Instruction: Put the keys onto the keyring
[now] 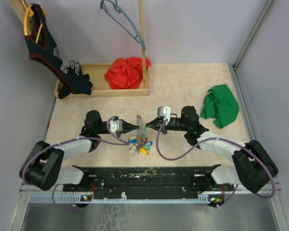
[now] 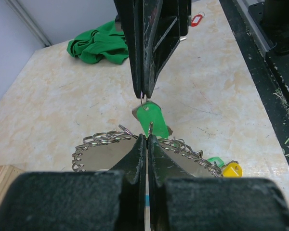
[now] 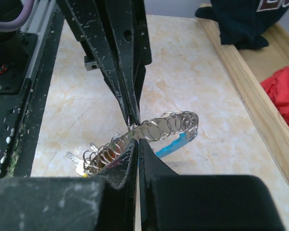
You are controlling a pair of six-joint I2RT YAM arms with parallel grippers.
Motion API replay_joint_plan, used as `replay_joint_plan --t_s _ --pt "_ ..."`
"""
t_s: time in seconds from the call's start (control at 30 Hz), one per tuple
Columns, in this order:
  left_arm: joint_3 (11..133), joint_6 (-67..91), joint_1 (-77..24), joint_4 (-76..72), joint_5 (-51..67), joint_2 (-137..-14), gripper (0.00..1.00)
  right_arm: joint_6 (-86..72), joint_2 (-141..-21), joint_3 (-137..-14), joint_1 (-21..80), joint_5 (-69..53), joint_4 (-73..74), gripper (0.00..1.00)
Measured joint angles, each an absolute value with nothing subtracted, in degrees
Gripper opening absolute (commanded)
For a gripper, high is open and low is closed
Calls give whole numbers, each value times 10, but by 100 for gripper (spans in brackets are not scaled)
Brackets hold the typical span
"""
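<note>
The keyring (image 1: 140,126) is held upright between both grippers at mid-table, a grey hoop strung with several small split rings (image 2: 98,139) and with a light-blue section (image 3: 172,147). My left gripper (image 1: 135,126) is shut, its tips (image 2: 147,136) pinching the hoop's edge. My right gripper (image 1: 147,126) faces it, also shut. It nips the small ring of a green-tagged key (image 2: 152,118) that hangs just past the hoop; that key is hidden in the right wrist view. Several keys (image 1: 138,144) with blue, yellow, green and red heads lie bunched under the hoop.
A red-tagged key (image 2: 196,20) lies alone near the black base rail (image 1: 144,175). A green cloth (image 1: 220,106) lies at the right. A wooden tray (image 1: 135,91) at the back holds a red cloth (image 1: 127,72). A dark shirt (image 1: 50,53) and a grey-blue hanger (image 1: 123,19) hang above it.
</note>
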State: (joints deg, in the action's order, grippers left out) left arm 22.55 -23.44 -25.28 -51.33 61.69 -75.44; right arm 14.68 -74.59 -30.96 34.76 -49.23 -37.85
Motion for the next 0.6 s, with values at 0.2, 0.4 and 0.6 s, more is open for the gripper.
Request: replay_joint_plan --t_s 0.2,0.4,0.6 --pt "223 -238 -253 -513 592 -754 0 118 -645 -282 365 -362 -272 0" --pt "215 -238 -253 -514 569 -746 0 42 -531 -240 418 -200 -130 0" --pt "209 -238 -253 -514 553 -741 0 -65 -478 -239 461 -63 15 0"
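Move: Pinched by its ring in the shut right fingers, the green tag hangs about 3 cm under the right hand. The keyring, held up by the left fingers, has its middle roughly 3 cm left of the right hand, 1 cm back and 4 cm below; the coloured tags at its near end are some 3 cm left, 5 cm back and 9 cm below. From the left hand the green tag lies about 4 cm to the right, level fore and aft, and 2 cm below. Pulling away from the keyring, the right hand carries the green tag about 8 cm right, sinking some 6 cm and, after the start, easing 3.5 cm back, its fingers still shut on the ring. Its wrist swings clockwise and tips the fingers down, some 45 degrees of turn in all. The left hand keeps its pinch on the keyring, easing about 1 cm forward with a slight counter-clockwise turn. ##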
